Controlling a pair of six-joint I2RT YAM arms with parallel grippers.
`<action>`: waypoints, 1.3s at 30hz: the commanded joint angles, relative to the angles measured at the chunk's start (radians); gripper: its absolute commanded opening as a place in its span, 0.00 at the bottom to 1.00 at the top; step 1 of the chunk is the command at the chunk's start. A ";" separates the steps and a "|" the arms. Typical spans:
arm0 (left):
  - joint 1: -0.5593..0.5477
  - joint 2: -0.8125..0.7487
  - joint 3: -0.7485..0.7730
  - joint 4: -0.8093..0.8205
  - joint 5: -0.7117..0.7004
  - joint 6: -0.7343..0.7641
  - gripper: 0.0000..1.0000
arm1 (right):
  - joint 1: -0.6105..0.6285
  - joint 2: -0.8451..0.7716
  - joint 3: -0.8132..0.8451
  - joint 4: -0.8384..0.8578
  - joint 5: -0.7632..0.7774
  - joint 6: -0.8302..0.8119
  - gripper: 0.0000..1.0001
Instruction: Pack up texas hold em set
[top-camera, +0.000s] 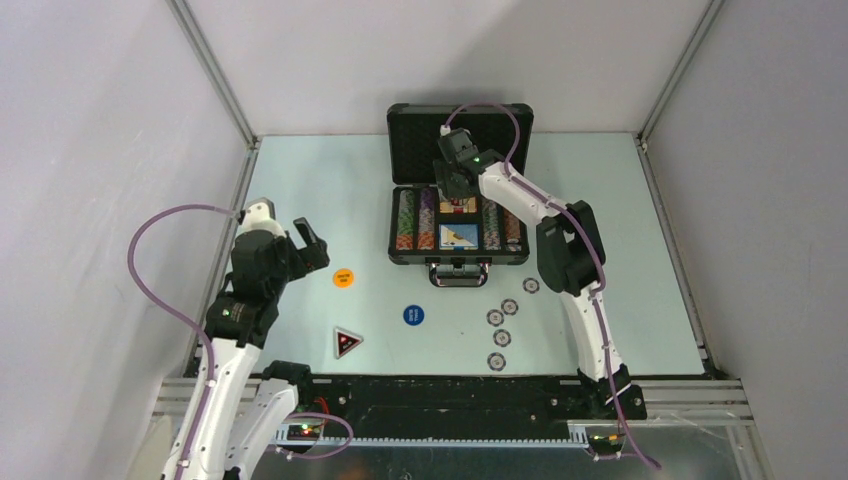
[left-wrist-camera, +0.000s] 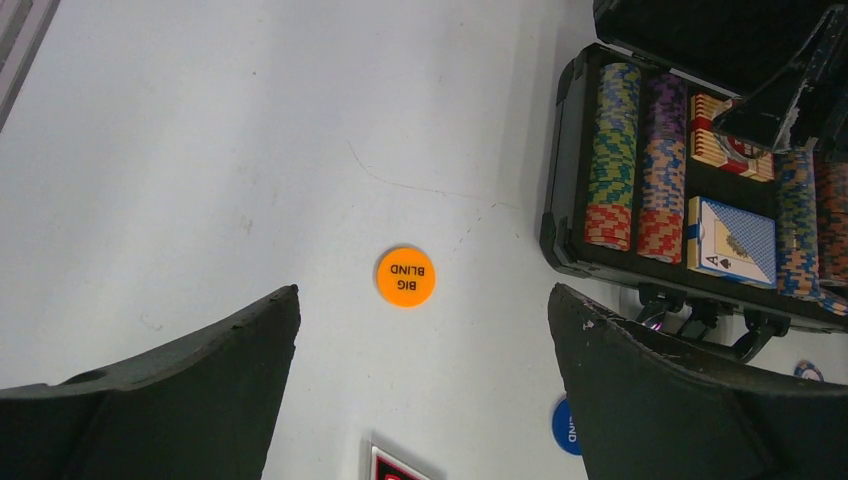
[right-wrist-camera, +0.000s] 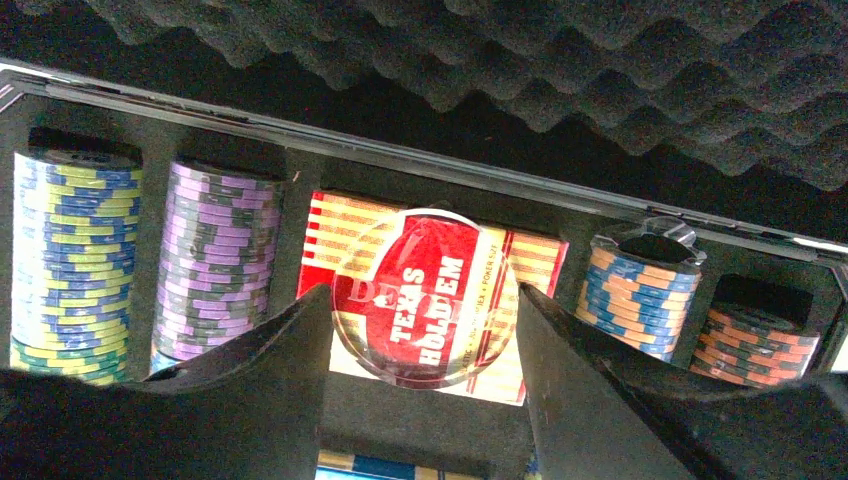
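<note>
The dark briefcase lies open at the back of the table, its foam lid upright. Rows of striped chips fill its slots beside a red card box. My right gripper hovers over that box, shut on a clear round button held by its edges. My left gripper hangs open above the table at the left, nothing between its fingers. An orange "BIG BLIND" button lies just beyond it.
On the table in front of the case lie a blue button, a dark triangular marker and several loose striped chips. A blue card deck sits in the case. Side walls close in the table.
</note>
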 joint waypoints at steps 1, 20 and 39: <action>-0.007 -0.015 -0.005 0.012 0.006 0.027 0.98 | -0.008 0.013 0.054 0.004 -0.005 -0.008 0.53; -0.008 -0.016 -0.002 0.012 -0.035 0.028 0.98 | 0.023 -0.181 -0.075 0.074 0.040 -0.053 0.99; -0.005 -0.038 0.034 -0.035 -0.277 -0.036 0.98 | 0.567 -0.337 -0.374 -0.044 0.068 0.587 0.99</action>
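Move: My right hand still grips the clear dealer disc on the Texas Hold'em box, whose middle lies directly beneath it, about 2 cm down. The playing cards are some 9 cm back from it, straight behind. On the table, roughly 5 cm below my right hand, the blue button is 25 cm back and 9 to the left, the red triangle 32 back and 23 left. From my left hand the Hold'em box is about 22 cm ahead, 28 to the right and 13 lower. I open my right fingers wide around the clear disc, let go, and rise about 5 cm as I start drawing back. Then I sweep quickly back and left over the case front to the area of the blue button and red triangle, some 24 cm back and 12 left in all, dipping slightly at the end and turning about 15 degrees counter-clockwise. Late on, my empty left hand shifts about 3 cm left. ##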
